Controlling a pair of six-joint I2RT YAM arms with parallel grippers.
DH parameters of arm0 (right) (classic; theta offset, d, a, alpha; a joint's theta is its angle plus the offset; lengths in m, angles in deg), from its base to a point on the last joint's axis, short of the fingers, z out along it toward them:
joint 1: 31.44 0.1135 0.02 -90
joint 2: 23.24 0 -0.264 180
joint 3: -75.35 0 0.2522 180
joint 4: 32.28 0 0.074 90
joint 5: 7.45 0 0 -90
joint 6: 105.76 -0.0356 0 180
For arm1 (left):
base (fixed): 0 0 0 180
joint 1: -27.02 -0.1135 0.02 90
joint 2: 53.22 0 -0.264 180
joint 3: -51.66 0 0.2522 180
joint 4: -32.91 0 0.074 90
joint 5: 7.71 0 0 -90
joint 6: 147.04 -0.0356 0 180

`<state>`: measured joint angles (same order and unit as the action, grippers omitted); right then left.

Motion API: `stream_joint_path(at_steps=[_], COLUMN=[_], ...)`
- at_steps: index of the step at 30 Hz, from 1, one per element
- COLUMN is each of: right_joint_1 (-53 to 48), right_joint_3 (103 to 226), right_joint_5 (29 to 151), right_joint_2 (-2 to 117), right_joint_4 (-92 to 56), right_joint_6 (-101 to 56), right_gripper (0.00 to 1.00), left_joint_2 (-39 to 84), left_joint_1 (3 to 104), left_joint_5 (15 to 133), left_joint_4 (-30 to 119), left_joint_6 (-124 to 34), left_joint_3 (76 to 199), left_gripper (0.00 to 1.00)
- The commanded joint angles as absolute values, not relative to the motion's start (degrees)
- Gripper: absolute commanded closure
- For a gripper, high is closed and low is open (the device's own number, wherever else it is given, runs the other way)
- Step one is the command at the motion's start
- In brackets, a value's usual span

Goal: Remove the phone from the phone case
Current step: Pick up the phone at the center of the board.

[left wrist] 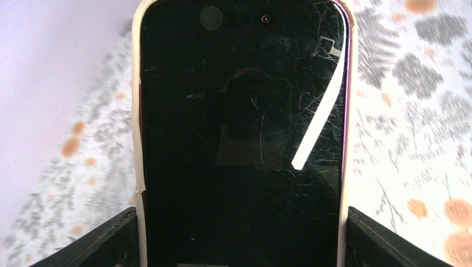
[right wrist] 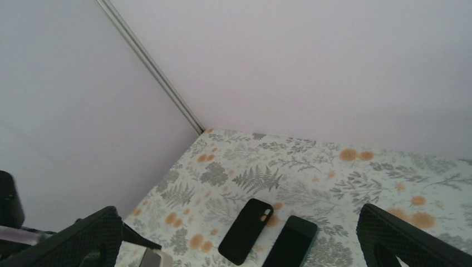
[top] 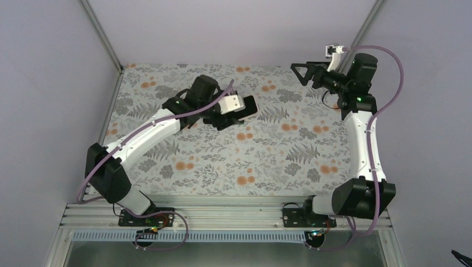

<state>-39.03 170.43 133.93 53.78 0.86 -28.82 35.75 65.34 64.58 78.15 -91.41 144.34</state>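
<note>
A phone with a scratched black screen fills the left wrist view. It sits in a cream phone case whose rim runs down both long sides. My left gripper is shut on it, one black finger pressed against each side of the case. From above, this gripper is over the middle of the table, toward the back. My right gripper hangs high at the back right, open and holding nothing. Its two fingers stand wide apart at the bottom corners of its wrist view.
In the right wrist view a black case and a bare black phone lie side by side on the floral tablecloth. Walls close the back and both sides.
</note>
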Motion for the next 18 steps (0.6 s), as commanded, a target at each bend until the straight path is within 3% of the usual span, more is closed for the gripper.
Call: stream_joint_path(at_steps=[1, 10, 18], right_joint_1=[-38.5, -29.7, -22.0], right_joint_3=[171.2, 166.8, 169.6], right_joint_5=[137.3, 137.3, 134.4], right_joint_2=[56.2, 55.0, 60.2], right_joint_4=[-5.2, -12.9, -12.5], right_joint_6=[-38.7, -47.6, -52.3], right_gripper=[0.01, 0.0, 0.06], left_joint_2=[33.0, 34.0, 35.7], left_joint_1=[64.1, 62.0, 62.0], left_joint_5=[68.7, 72.3, 74.4], left_joint_4=[72.2, 71.4, 70.3], left_joint_6=[-83.0, -75.9, -73.4], left_joint_3=[149.9, 156.3, 158.8], left_gripper=[0.53, 0.53, 0.53])
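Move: The left hand already holds the phone by its long edges in its cream-edged case, the phone's middle about 2 cm ahead, 3 cm right and 3 cm above the hand point. From the empty right hand this phone lies some 18 cm left, 5 cm back and 14 cm lower. On the table about 23 cm below the left hand, a dark phone lies 17 cm ahead and 2 cm right, a black case 17 cm ahead and 9 cm left. Up and forward goes the left arm, rising about 10 cm and drifting a little left as it slows, its fingertips swinging counter-clockwise and tipping up while they keep their grip on the phone's long edges. The right hand, fingers open, edges forward briefly, then sweeps some 10 cm left at nearly constant height towards the raised phone, turning about 20 degrees, touching nothing. ##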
